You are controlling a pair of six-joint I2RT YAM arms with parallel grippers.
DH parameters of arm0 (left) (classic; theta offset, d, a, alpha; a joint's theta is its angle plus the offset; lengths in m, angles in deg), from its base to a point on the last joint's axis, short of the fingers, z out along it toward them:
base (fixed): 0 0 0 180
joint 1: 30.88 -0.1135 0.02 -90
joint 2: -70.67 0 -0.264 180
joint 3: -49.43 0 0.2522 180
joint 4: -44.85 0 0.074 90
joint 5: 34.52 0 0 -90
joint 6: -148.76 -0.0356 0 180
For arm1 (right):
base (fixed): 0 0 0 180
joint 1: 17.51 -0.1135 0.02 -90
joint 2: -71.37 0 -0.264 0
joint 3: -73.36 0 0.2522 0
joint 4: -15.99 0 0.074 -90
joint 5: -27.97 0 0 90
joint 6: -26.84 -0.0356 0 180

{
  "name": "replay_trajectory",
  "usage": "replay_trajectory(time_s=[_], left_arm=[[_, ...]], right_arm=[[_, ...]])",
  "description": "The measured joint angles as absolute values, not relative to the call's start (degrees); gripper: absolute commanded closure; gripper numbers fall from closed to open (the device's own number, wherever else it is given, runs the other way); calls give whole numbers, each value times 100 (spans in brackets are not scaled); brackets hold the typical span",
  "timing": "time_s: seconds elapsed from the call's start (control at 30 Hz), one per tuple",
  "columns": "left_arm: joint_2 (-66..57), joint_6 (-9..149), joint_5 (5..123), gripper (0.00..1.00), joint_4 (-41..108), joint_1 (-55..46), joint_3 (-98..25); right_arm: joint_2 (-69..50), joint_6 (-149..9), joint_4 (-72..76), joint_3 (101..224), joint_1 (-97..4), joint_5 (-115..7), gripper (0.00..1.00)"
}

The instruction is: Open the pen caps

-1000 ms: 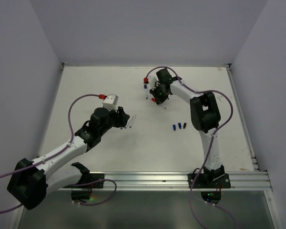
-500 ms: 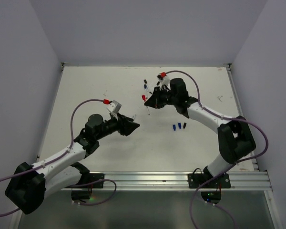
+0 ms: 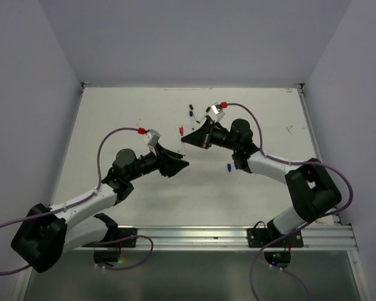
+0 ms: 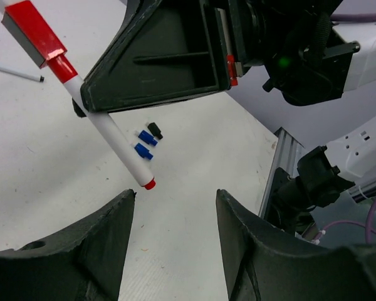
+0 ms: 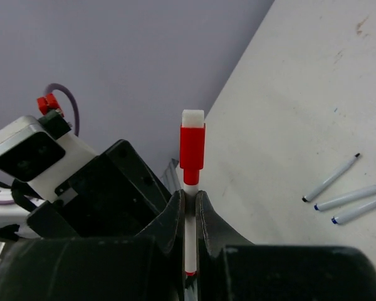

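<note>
My right gripper (image 3: pixel 190 139) is shut on a thin white pen (image 3: pixel 183 145) and holds it above the table, with its red cap (image 3: pixel 181 130) on the upper end. In the right wrist view the fingers (image 5: pixel 175 213) pinch the barrel just below the red cap (image 5: pixel 192 145). My left gripper (image 3: pixel 180 164) is open and empty, just below and left of the pen. In the left wrist view the pen (image 4: pixel 109 135) hangs above my open left gripper (image 4: pixel 175 195). Two loose blue caps (image 4: pixel 145 144) and a black cap (image 4: pixel 154 130) lie on the table.
Several uncapped white pens (image 3: pixel 192 114) lie near the middle of the table; they also show in the right wrist view (image 5: pixel 346 194). One blue cap (image 3: pixel 229 167) shows beside the right forearm. The aluminium rail (image 3: pixel 238 235) runs along the near edge.
The right gripper has lifted the red-capped pen from the back of the table and swung it left and nearer. The left gripper has risen and reached right to meet it.
</note>
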State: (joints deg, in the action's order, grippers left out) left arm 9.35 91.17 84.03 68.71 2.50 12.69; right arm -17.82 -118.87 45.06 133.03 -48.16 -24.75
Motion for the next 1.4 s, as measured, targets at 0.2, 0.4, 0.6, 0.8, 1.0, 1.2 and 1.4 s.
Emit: replay_trajectory(time_s=[0.2,0.4,0.6,0.8,1.0,1.2,1.4], left_arm=[[855,9125,8320,42,6827,250,1264],[852,9217,8193,42,6729,250,1155],[815,9372,8283,43,6777,250,926],[767,9584,8449,44,6917,250,908],[549,9807,8552,65,6919,250,799],[463,10100,8650,100,6904,246,740],[393,10150,8733,100,6913,224,661]], right_arm=[[-1674,-12302,4996,13216,-4873,-2475,100],[-1277,-12289,4976,13113,-4948,-2477,100],[-957,-12044,4755,12960,-5009,-2499,100],[-874,-11869,4613,12857,-5074,-2497,100],[-796,-11856,4648,12669,-5131,-2526,100],[-754,-11790,4736,12608,-5149,-2609,100],[-503,-11417,4353,12604,-5173,-2790,54]])
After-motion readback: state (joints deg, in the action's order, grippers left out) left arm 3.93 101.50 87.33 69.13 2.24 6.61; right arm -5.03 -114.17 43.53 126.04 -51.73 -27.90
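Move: The red-capped pen stands upright in the right fingers, some 6 cm ahead of the open left gripper, 1 cm to its right and 1 cm higher; so the left gripper lies about 6 cm back, 1 cm left and 1 cm below the right hand. From the left hand, three uncapped pens lie around 11 cm ahead, 7 cm left; the nearest blue cap 8 cm ahead, 18 cm right, all some 19 cm down. The right hand brings the pen about 5 cm back and up; left fingers pinch it, right ones open. ##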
